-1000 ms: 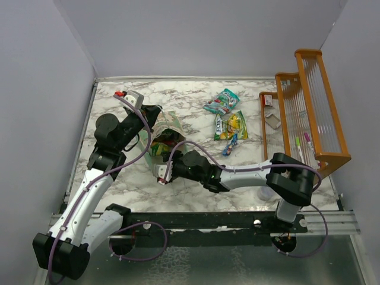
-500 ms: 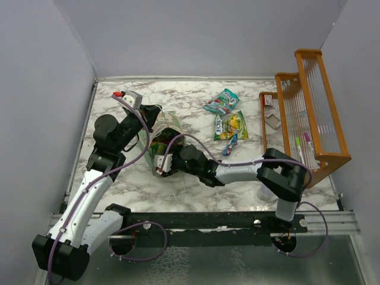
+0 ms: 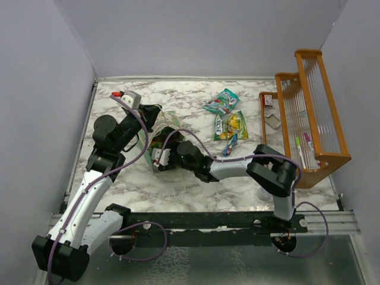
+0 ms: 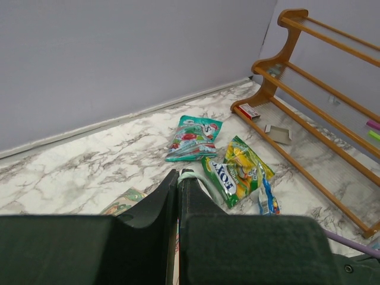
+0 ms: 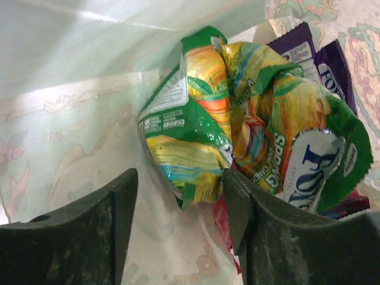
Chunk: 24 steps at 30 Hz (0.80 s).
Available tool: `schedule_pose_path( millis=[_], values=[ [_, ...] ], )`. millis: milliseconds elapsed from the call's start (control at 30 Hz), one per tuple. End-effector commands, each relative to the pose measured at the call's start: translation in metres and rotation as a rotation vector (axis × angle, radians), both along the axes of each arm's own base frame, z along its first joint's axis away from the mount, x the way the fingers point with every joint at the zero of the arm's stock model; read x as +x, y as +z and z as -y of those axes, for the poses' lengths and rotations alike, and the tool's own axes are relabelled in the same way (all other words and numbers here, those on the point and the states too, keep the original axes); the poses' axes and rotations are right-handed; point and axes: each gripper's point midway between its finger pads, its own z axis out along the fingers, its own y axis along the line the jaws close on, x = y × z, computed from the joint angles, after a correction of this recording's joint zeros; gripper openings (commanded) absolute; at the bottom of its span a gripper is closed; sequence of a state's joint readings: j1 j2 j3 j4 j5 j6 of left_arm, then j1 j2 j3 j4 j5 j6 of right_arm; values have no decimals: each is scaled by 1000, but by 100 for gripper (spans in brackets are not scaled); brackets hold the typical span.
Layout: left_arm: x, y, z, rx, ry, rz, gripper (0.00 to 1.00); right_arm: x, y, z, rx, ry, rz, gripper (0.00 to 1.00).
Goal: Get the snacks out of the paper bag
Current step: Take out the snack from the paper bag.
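The mint-green paper bag (image 3: 168,122) lies on its side at the left of the marble table, its mouth facing the near edge. My left gripper (image 3: 152,114) is shut on the bag's upper rim (image 4: 189,176). My right gripper (image 3: 159,158) is open inside the bag mouth. In the right wrist view its fingers (image 5: 240,208) straddle the corner of a crumpled green-yellow snack packet (image 5: 190,130) without closing on it. A purple packet (image 5: 312,56) and a red one (image 5: 221,221) lie behind and beneath it. A teal packet (image 3: 222,101), a green-yellow packet (image 3: 231,126) and a small blue one (image 3: 229,148) lie on the table.
An orange wooden rack (image 3: 310,110) stands along the right wall, with small cards and pens on its shelves. It also shows in the left wrist view (image 4: 309,83). Grey walls close in the left, back and right. A pale round object (image 3: 265,193) sits near the right arm's base.
My right gripper has moved left and farther down into the bag mouth, its forearm stretching out across the table. The left arm and the packets on the table have not moved.
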<state>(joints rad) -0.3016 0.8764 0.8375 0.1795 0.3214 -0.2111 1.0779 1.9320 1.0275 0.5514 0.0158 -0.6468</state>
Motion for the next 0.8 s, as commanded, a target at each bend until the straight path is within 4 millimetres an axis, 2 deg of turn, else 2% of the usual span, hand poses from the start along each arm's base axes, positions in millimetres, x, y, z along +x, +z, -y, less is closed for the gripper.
schedule_pose_path(
  millis=[0, 67, 133, 267, 433, 567, 600, 700, 767],
  values=[
    [-4, 18, 0, -28, -3, 58, 0, 7, 4, -18, 61, 13, -5, 54],
    [-4, 18, 0, -29, -3, 58, 0, 13, 4, -21, 69, -9, 1, 48],
    [-4, 18, 0, -29, -5, 58, 0, 19, 4, -21, 69, -45, 1, 47],
    [-5, 20, 0, -29, -4, 62, 0, 25, -3, -20, 62, -73, 4, 57],
    [-5, 21, -2, -27, 3, 65, 0, 20, -16, -18, 51, -58, -29, 58],
    [-4, 19, -2, -25, 6, 60, 0, 25, -23, -16, 34, -86, -24, 57],
    [-4, 20, -2, -25, 6, 61, 0, 24, -22, -16, 24, -78, -23, 53],
    [-5, 19, -2, -21, 7, 64, 0, 15, -11, -18, 35, -27, -27, 31],
    [-2, 18, -4, -16, 22, 57, 0, 12, 1, -18, 64, -17, -27, 25]
  ],
)
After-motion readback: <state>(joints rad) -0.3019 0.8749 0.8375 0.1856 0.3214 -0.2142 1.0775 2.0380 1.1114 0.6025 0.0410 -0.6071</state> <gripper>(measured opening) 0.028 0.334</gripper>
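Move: Inside the paper bag, the green-and-yellow snack pack to be taken has its middle about 5 cm to the left and 2 cm ahead of the right hand, and only about 1 cm lower, with its near end just off the open fingertips. A second green-and-yellow pack lies roughly 7 cm ahead and 2 cm left, about 1 cm higher. From the left hand at the bag's handle, the aimed-at pack is about 28 cm below, 5 cm left and 2 cm back. The right hand eases deeper into the bag, left and a little forward, about 2.5 cm in all and sinking the last centimetre, until its fingertips straddle the near end of the green-and-yellow pack; its wrist hardly turns. On the way the fingers narrow briefly and open again, then with the hand at rest they close by nearly half of their opening and pinch that near end, while the left hand stays in place, still holding the bag by its white handle. ##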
